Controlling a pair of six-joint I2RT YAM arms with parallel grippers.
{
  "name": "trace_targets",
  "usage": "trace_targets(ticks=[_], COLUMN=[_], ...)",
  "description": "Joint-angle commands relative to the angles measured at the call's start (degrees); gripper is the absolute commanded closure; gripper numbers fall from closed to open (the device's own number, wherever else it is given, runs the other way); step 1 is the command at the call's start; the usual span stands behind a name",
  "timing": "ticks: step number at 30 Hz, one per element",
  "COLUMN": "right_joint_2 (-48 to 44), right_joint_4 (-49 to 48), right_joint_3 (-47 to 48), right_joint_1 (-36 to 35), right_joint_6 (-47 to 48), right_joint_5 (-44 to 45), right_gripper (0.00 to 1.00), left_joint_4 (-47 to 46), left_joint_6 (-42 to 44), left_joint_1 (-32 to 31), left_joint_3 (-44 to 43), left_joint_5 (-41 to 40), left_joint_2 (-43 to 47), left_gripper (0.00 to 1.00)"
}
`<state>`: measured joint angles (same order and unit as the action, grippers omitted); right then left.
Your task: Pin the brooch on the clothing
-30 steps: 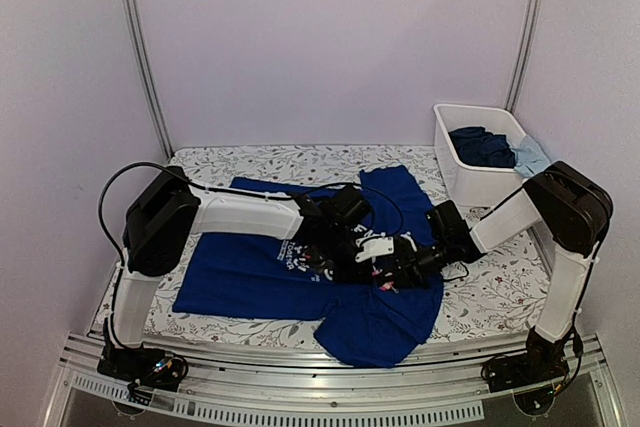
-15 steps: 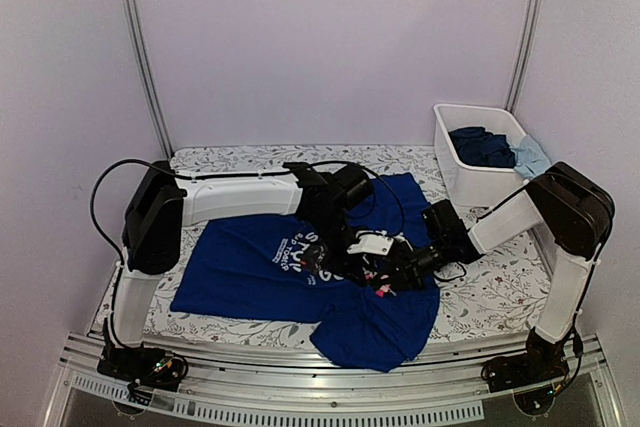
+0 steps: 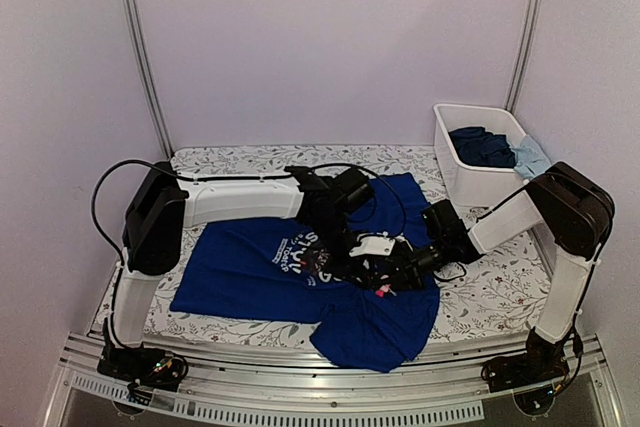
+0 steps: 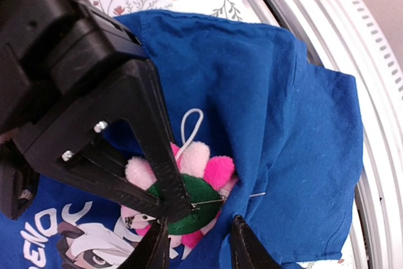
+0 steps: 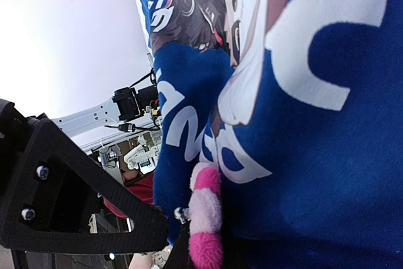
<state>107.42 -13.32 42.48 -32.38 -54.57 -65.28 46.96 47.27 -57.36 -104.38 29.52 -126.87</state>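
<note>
The pink-petalled brooch (image 4: 195, 203) shows its green back, and its pin runs into a raised fold of the royal-blue clothing (image 4: 283, 105). My right gripper (image 4: 176, 206) is shut on the brooch from the upper left. My left gripper (image 4: 198, 247) sits just below, its fingers either side of the bunched blue fold beside the brooch. In the right wrist view the brooch (image 5: 204, 218) stands edge-on against the lettered shirt (image 5: 327, 174), with the right gripper (image 5: 195, 256) at the bottom edge. From above, both grippers (image 3: 358, 262) (image 3: 395, 275) meet over the shirt (image 3: 240, 267) at the brooch (image 3: 383, 290).
A white bin (image 3: 450, 162) holding dark-blue and light-blue clothes (image 3: 485, 145) stands at the back right. The floral table cover (image 3: 500, 287) lies under everything. A metal rail (image 3: 330, 377) runs along the near edge, just beyond the shirt's hanging hem.
The left arm has risen a little and the shirt lies much as it did. The right gripper has stayed on the brooch.
</note>
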Motion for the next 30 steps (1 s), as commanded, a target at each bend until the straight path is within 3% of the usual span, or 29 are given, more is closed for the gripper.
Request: trace_targets(ticks=[1, 7, 13, 14, 22, 30], right_joint_2=[-1.4, -1.2, -1.7, -1.7, -3.5, -4.6], right_joint_4=[-0.3, -0.3, -0.3, -0.3, -0.6, -1.6], right_joint_3=[0.2, 0.2, 0.1, 0.1, -1.4, -2.4], right_joint_1=[-0.5, -0.6, -0.5, -0.5, -0.6, -1.6], right_joint_6=[0.9, 1.2, 1.1, 1.0, -0.9, -2.2], right_joint_5=[-0.8, -0.7, -0.7, -0.6, -0.2, 0.7], right_gripper=[1.00, 1.00, 1.00, 1.00, 1.00, 1.00], left_joint_4=[-1.9, -4.2, -6.7, -6.9, -14.6, -18.5], left_joint_6=[-1.6, -3.1, -4.5, -4.7, -11.0, -13.3], left_joint_1=[-1.2, -2.0, -2.1, -2.1, -2.0, -1.7], left_joint_3=[2.8, 5.0, 5.5, 5.6, 6.2, 6.0], left_joint_5=[0.0, 0.3, -1.3, -1.5, -9.1, -9.2], left_joint_2=[-0.2, 0.2, 0.0, 0.0, 0.7, 2.8], left_gripper=[0.66, 0.68, 0.98, 1.00, 1.00, 1.00])
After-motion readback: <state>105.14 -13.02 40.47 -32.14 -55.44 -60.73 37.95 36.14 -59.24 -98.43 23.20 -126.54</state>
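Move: The ridge of clothing threaded on the brooch's pin lies about 2 cm below my left hand, 1 cm back and 1 cm to its right, its near part running between my open fingertips. The brooch's middle is about 2 cm to that hand's right, 1 cm ahead and 2 cm down; the sleeve lies 10 cm straight back, the panda face some 6 cm ahead and 5 cm left, both about 4 cm down. From my right hand, which holds the brooch, the ridge is some 3 cm back, 1 cm left, roughly level. I sink my left hand about 2.5 cm, easing 1.5 cm back, and shut its fingers on the cloth ridge beside the pin. Keeping that pinch, I draw the ridge roughly 2 cm forward and slightly right along the pin, turning the wrist some 10 degrees counter-clockwise. My right hand keeps its grip on the brooch, nearly still, easing under 1 cm right and down late on. ##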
